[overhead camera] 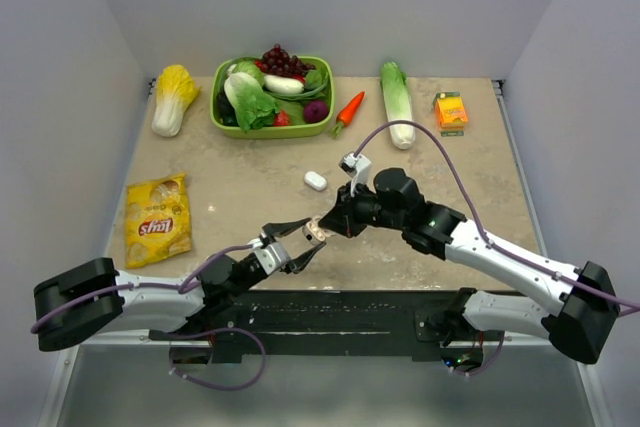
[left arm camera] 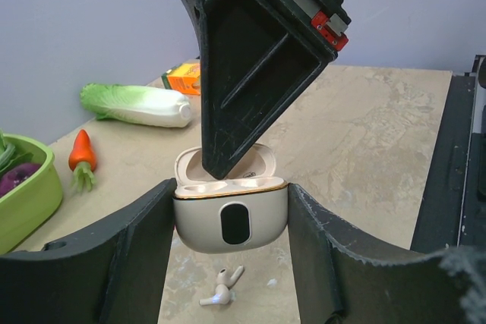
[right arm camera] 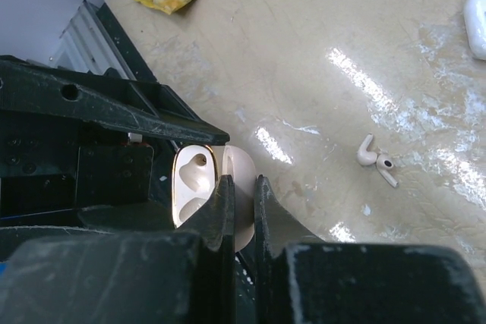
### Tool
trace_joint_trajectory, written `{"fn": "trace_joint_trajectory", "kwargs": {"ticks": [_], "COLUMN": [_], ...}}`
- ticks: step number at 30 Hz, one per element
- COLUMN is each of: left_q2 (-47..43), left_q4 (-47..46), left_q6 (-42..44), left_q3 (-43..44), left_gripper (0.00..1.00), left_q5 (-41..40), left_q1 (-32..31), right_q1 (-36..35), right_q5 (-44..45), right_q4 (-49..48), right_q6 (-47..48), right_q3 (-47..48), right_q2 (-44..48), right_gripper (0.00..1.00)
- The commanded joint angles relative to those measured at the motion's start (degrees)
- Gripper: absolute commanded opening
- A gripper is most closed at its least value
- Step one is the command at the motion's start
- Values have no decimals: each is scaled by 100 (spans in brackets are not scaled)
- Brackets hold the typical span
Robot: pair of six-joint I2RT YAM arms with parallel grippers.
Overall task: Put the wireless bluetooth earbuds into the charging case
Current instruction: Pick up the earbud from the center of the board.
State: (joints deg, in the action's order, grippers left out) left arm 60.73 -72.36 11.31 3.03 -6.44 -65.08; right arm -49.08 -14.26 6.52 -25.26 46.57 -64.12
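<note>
The charging case (left arm camera: 231, 221) hangs well above the table with its lid (right arm camera: 244, 180) open and both sockets empty. My left gripper (left arm camera: 231, 218) is shut on the case's body, one finger on each side. My right gripper (right arm camera: 243, 187) reaches in from above and is shut on the raised lid, one black finger (left arm camera: 250, 73) in front of it. Two wireless bluetooth earbuds (left arm camera: 222, 290) lie side by side on the table under the case, also visible as earbuds (right arm camera: 376, 158) to the right of the lid. From above, the case (overhead camera: 315, 230) sits between both grippers at the table's near middle.
A small white oval object (overhead camera: 315, 180) lies just beyond the grippers. A green basket (overhead camera: 215, 117) of vegetables stands at the back, with a cabbage (overhead camera: 173, 97), carrot (overhead camera: 348, 110), long cabbage (overhead camera: 397, 102) and orange box (overhead camera: 451, 110) around it. A yellow chips bag (overhead camera: 157, 217) lies left.
</note>
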Motion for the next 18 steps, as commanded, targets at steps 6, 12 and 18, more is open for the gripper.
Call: {"fn": "trace_joint_trajectory", "kwargs": {"ticks": [6,12,18], "left_q2": [-149,-342,-1026], "left_q4": [-659,361,2312], "left_q6": [-682,-1051,-1737], "left_q3": [312,681,1253], "left_gripper": [100,100,100], "left_q5": [-770,-1219,-177], "left_q1": [-40,-31,170], "right_q1": [21,-75,-997], "right_q5": [776,784,1970], "right_q4": [841,921,675], "right_q6": [1189,1497,2191], "right_q3": [651,722,495], "right_q2": [690,778,1163], "right_gripper": [0,0,0]}}
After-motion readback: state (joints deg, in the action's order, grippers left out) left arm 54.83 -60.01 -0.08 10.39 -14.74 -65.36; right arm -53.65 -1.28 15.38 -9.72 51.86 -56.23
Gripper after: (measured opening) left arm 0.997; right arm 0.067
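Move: The open charging case sits between the left fingertips; its middle lies about 2 cm back, 2 cm to the left and 1 cm below the right hand, whose fingers are already shut on the lid. The earbuds lie on the board about 6 cm ahead, 2 cm to the right and 15 cm below the left hand. From that same hand, the closed white case is about 18 cm straight ahead and 15 cm down. The charging case passes from the left hand to the right: the left fingers spread from their hold on its body to fully open, while the right fingers keep pinching the lid and carry it up about 5 cm and some 3 cm to the right, turning roughly 20 degrees. The opened left hand also rises about 3.5 cm and edges 2 cm forward, tilting slightly. ##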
